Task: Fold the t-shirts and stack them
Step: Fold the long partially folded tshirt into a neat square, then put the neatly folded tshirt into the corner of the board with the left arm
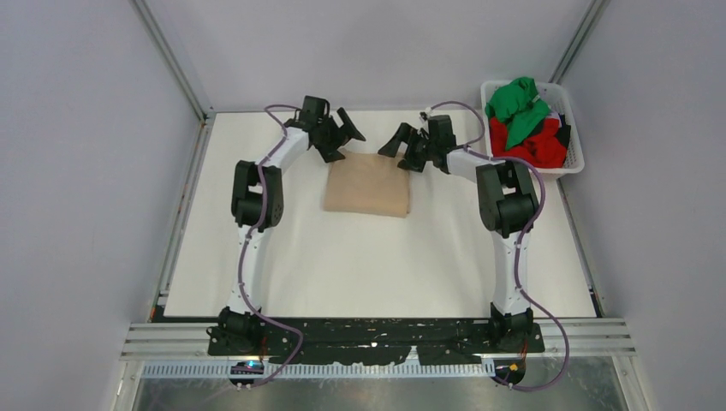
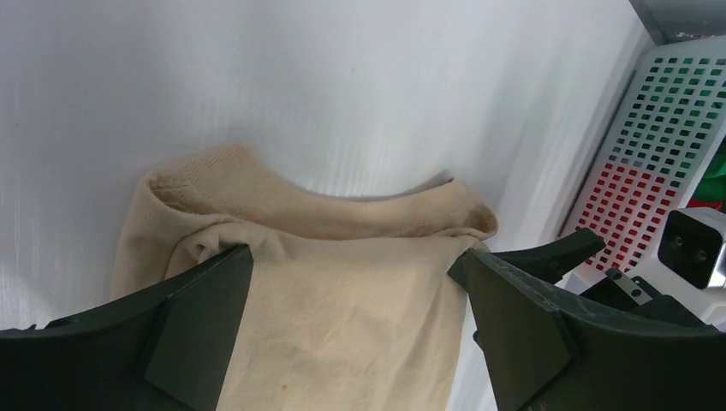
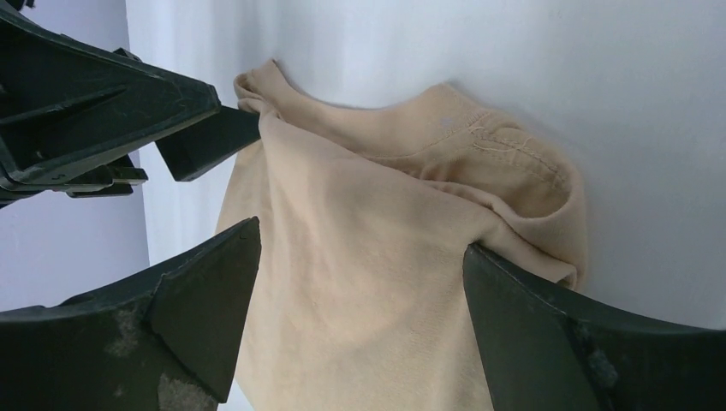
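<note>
A beige-tan t-shirt (image 1: 368,184) lies folded into a rectangle on the white table, between the two arms. It also shows in the left wrist view (image 2: 342,300) and in the right wrist view (image 3: 368,282). My left gripper (image 1: 344,137) hovers open over its far left corner, jaws wide apart and empty. My right gripper (image 1: 401,144) hovers open over its far right corner, also empty. A green t-shirt (image 1: 516,104) and a red t-shirt (image 1: 535,147) lie crumpled in the basket.
A white lattice basket (image 1: 572,137) stands at the far right of the table; its wall shows in the left wrist view (image 2: 659,145). Grey walls and metal frame posts close in the back and sides.
</note>
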{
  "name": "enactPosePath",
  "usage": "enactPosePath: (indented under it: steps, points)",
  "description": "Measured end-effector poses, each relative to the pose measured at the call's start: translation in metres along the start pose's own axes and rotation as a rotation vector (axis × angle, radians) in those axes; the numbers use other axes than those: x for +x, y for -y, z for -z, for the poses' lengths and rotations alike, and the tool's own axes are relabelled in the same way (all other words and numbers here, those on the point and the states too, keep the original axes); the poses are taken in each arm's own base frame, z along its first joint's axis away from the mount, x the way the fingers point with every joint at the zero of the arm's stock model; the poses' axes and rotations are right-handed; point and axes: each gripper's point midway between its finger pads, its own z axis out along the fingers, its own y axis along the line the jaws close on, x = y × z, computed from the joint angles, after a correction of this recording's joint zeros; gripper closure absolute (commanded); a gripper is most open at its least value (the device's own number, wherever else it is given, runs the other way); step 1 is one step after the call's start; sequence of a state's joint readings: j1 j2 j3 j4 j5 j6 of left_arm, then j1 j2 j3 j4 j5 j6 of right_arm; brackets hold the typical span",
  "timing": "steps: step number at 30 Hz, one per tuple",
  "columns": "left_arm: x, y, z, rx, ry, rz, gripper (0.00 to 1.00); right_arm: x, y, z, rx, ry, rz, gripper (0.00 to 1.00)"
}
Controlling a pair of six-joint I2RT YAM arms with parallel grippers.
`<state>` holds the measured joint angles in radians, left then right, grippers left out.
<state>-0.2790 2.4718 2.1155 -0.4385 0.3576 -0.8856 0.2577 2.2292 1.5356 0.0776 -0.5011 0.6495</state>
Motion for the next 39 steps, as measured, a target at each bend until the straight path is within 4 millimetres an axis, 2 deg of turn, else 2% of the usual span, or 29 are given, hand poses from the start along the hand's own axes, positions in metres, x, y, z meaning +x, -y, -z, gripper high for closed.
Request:
enactPosePath:
  steps: [5,8,13,15,17,22,25,27,29,30,33,36,39]
  points:
    - [0.014,-0.009,0.007,-0.035,-0.029,0.036,0.00,0.009,0.001,0.004,-0.003,0.003,-0.014,0.04]
    - [0.044,-0.023,0.029,-0.082,-0.073,0.047,0.00,0.030,-0.001,0.019,0.001,-0.021,-0.023,0.04]
    - [0.112,-0.054,0.082,-0.163,-0.145,0.009,0.00,0.084,-0.008,0.053,0.023,-0.097,-0.027,0.04]
    - [0.130,-0.060,0.095,-0.182,-0.162,-0.015,0.00,0.099,-0.011,0.062,0.024,-0.119,-0.019,0.05]
    - [0.133,-0.062,0.101,-0.191,-0.159,-0.045,0.00,0.108,-0.014,0.069,0.030,-0.137,-0.012,0.04]
    - [0.113,-0.051,0.112,-0.181,-0.091,-0.116,0.01,0.108,-0.016,0.084,0.073,-0.140,-0.003,0.05]
    - [0.105,-0.026,0.138,-0.140,-0.026,-0.177,0.01,0.100,-0.033,0.103,0.063,-0.102,0.032,0.05]
    - [0.109,-0.007,0.159,-0.093,0.006,-0.219,0.01,0.095,-0.050,0.117,0.034,-0.070,0.063,0.05]
    - [0.129,0.013,0.182,-0.020,0.021,-0.267,0.01,0.099,-0.069,0.135,-0.014,-0.042,0.102,0.05]
    - [0.146,0.019,0.191,0.019,0.008,-0.290,0.01,0.106,-0.076,0.143,-0.035,-0.040,0.115,0.05]
    - [0.190,0.017,0.195,0.077,-0.067,-0.318,0.01,0.137,-0.082,0.156,-0.081,-0.070,0.133,0.04]
    - [0.238,-0.017,0.183,0.044,-0.194,-0.292,0.01,0.182,-0.062,0.158,-0.073,-0.158,0.095,0.05]
    - [0.265,-0.062,0.174,-0.055,-0.278,-0.243,0.01,0.219,-0.024,0.158,0.012,-0.238,0.026,0.05]
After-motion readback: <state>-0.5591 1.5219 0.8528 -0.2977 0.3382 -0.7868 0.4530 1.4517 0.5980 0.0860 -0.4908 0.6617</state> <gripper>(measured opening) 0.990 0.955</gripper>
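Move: The folded tshirt's middle lies about 12 cm back and 5 to the right of the left hand, a centimetre or two below; from the right hand it is some 8 cm back and 8 to the left, about as low. Its near edge runs another 10 cm farther back than that middle. The laundry basket stands about 45 cm to the right hand's right and 10 ahead. Both open hands drag the tshirt back some 15 cm, then hop another 15 back onto its near half. ##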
